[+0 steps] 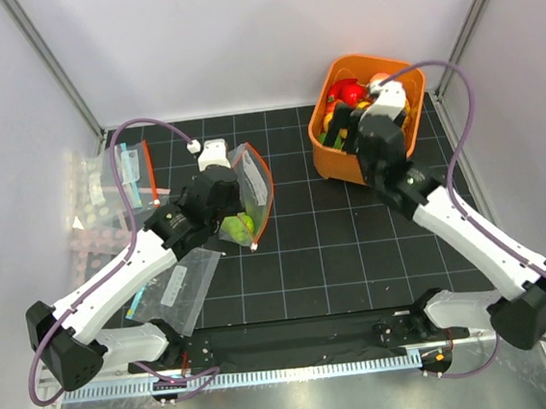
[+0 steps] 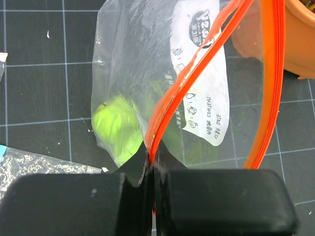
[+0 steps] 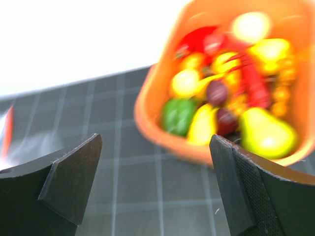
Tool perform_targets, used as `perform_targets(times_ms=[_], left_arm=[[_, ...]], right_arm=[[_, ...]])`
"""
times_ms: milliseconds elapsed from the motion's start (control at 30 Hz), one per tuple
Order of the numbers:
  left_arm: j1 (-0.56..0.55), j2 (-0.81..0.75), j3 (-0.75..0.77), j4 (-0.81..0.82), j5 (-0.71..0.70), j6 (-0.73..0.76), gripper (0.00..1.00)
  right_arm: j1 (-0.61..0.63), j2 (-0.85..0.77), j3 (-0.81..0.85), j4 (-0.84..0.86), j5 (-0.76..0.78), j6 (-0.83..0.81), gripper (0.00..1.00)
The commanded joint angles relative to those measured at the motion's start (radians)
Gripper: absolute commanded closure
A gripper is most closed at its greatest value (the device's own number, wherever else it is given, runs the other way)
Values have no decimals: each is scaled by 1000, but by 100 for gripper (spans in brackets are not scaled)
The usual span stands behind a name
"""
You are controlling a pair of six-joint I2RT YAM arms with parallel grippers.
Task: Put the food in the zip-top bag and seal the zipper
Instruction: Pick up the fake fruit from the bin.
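Note:
The clear zip-top bag (image 1: 256,182) stands open in the middle of the mat, its mouth held up. My left gripper (image 1: 237,200) is shut on the orange-red zipper (image 2: 167,108) partway along one side of the mouth. A green piece of food (image 2: 115,125) lies inside the bag, beside the white label (image 2: 206,98). More food (image 3: 216,93), red, yellow, green and dark purple, fills the orange bin (image 1: 332,165) at the back right. My right gripper (image 3: 155,142) hangs open and empty just in front of and above the bin's near rim (image 3: 147,113), its fingers (image 1: 340,128) wide apart.
Several spare clear bags (image 1: 120,176) lie at the left wall. Another clear bag (image 1: 179,286) lies flat beside the left arm. The black gridded mat (image 1: 335,247) ends at grey walls on three sides. The bin shows at the top right of the left wrist view (image 2: 295,39).

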Motion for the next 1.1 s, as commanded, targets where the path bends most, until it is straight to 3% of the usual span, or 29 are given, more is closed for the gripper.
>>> perform_targets(times_ms=[0,233,400,567,667,1000,1067], left_arm=[[-2,-7,40,32,21,-1,100],[-2,-14,31,49,47,-1,100],[-2,-60,-51,162,167,-36,100],[-2,-62,-56,177,189,-44,100],[-2,-56,-56,181,195,-52,100],[-2,-82,-62,185,236,-67,100],[-2,-79,-62,187,242,-68,100]], right_arm=[[-130,105,113,4,0,44,0],[-323,421,338,-3,-26,85,0],[-426,636,528,50,-62,73,0],[-493,890,754,22,-86,51,0],[-530,953,794,97,-109,22,0],[-612,1280,1129,123,-158,-27,0],[-621,1354,1206,133,-225,-28,0]])
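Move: Far out and to the right of the empty right hand, in the orange bin, the peach lies roughly 37 cm ahead, 20 cm right and 20 cm below. The yellow pepper sits about 6 cm nearer and 4 cm right of the peach, the red pepper some 9 cm left and 2 cm nearer, the green pepper about 17 cm nearer and 16 cm left. From the left hand the peach is about 42 cm ahead, 47 cm right, 11 cm lower. Reaching about 33 cm forward and 20 cm right, the right hand crosses over the bin towards the peach, nearly level at first, then sinking some 17 cm, turning clockwise and tipping down slightly, fingers still wide open. The left hand keeps its pinch on the bag's zipper edge and draws it about 4 cm right with a small roll. ##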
